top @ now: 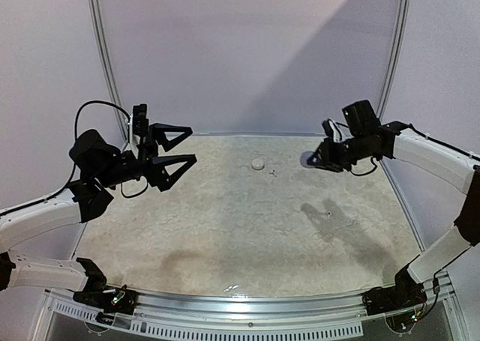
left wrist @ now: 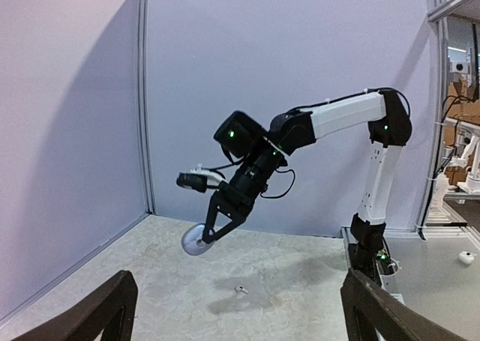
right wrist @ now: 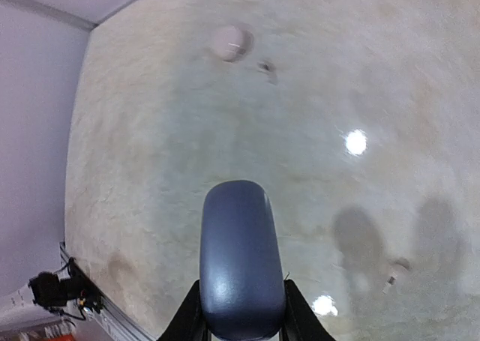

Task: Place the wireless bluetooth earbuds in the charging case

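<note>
My right gripper (top: 313,160) hangs above the back right of the table, shut on the charging case (right wrist: 240,258), a blue-grey oval that shows closed in the right wrist view. The case (left wrist: 196,241) also shows from the left wrist, clamped in that gripper. One tiny earbud (top: 273,171) lies near the back middle. Another earbud (left wrist: 241,288) lies in the right arm's shadow (top: 328,214). My left gripper (top: 193,144) is raised at the back left, open wide and empty, its fingers (left wrist: 101,311) at the bottom corners of its own view.
A small round white case (top: 258,163) sits beside the back earbud, also in the right wrist view (right wrist: 229,41). Purple walls and a metal rail (top: 105,71) enclose the table on the back and sides. A metal edge (top: 247,303) runs along the front.
</note>
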`<state>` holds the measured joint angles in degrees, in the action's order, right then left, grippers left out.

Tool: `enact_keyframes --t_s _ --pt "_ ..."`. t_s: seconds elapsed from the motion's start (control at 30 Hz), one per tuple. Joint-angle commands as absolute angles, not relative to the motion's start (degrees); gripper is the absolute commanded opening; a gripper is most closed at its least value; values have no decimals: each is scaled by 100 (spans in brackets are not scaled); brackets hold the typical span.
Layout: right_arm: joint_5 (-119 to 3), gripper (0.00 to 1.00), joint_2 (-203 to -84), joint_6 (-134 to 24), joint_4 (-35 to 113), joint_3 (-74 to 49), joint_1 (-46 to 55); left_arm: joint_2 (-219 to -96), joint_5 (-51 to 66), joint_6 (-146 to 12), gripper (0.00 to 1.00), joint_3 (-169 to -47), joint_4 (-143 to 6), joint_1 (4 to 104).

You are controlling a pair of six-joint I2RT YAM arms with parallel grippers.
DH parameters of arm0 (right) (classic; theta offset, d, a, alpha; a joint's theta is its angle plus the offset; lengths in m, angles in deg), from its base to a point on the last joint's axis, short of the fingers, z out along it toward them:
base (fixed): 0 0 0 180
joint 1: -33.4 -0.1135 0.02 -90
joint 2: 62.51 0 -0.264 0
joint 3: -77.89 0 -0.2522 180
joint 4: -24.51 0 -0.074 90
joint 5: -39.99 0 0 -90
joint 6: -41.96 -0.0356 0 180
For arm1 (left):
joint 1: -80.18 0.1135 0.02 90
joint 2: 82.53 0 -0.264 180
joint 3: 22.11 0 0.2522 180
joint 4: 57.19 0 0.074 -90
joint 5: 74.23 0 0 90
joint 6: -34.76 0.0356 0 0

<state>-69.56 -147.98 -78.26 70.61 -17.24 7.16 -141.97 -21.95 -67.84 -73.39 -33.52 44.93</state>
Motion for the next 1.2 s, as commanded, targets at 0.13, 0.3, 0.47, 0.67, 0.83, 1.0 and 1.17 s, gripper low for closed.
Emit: enact_keyframes --t_s 0.13,0.3,0.47,0.67,0.83,1.0,1.17 --pt "-8259 0 -15513 -8018 7541 -2196 2402 -14019 -1976 -6508 97 -7281 -3912 4518" --pt "-8634 0 -16470 -7693 7585 -1776 2763 -14064 -1878 -6444 97 -7345 -4138 4572" --pt "-8940 0 -17134 -7712 7569 -1475 3018 -14228 -1893 -6430 97 -7446 -4179 4644" --pt "-9015 0 -17627 -7569 7781 -1207 3169 -14390 -1895 -6431 97 -7523 -4172 4745" --pt "-9246 6 -17918 -7545 7997 -934 3289 -14518 -1906 -6455 97 -7567 -4084 4828" --pt "-9241 17 -18116 -7560 8502 -700 3296 -14587 -1921 -6447 97 -7580 -4021 4929" --pt "-9069 19 -18304 -7538 9041 -458 3292 -14637 -1945 -6483 97 -7564 -3861 5022"
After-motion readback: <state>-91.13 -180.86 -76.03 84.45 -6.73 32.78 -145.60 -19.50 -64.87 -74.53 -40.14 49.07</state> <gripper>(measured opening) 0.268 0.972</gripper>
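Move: The right hand holds the closed charging case; the bare table spot it goes to lies about 6 cm ahead, 10 cm to its right and 18 cm below. On the table, a small bit lies 5 cm back and 8 cm right of the hand, and a white disc some 16 cm ahead and 14 cm left. From the empty left hand, the spot is roughly 19 cm ahead, 44 cm right and 33 cm down. Right hand lowers its case 15 cm, 12 cm right, towards the table; left hand eases forward and down. ##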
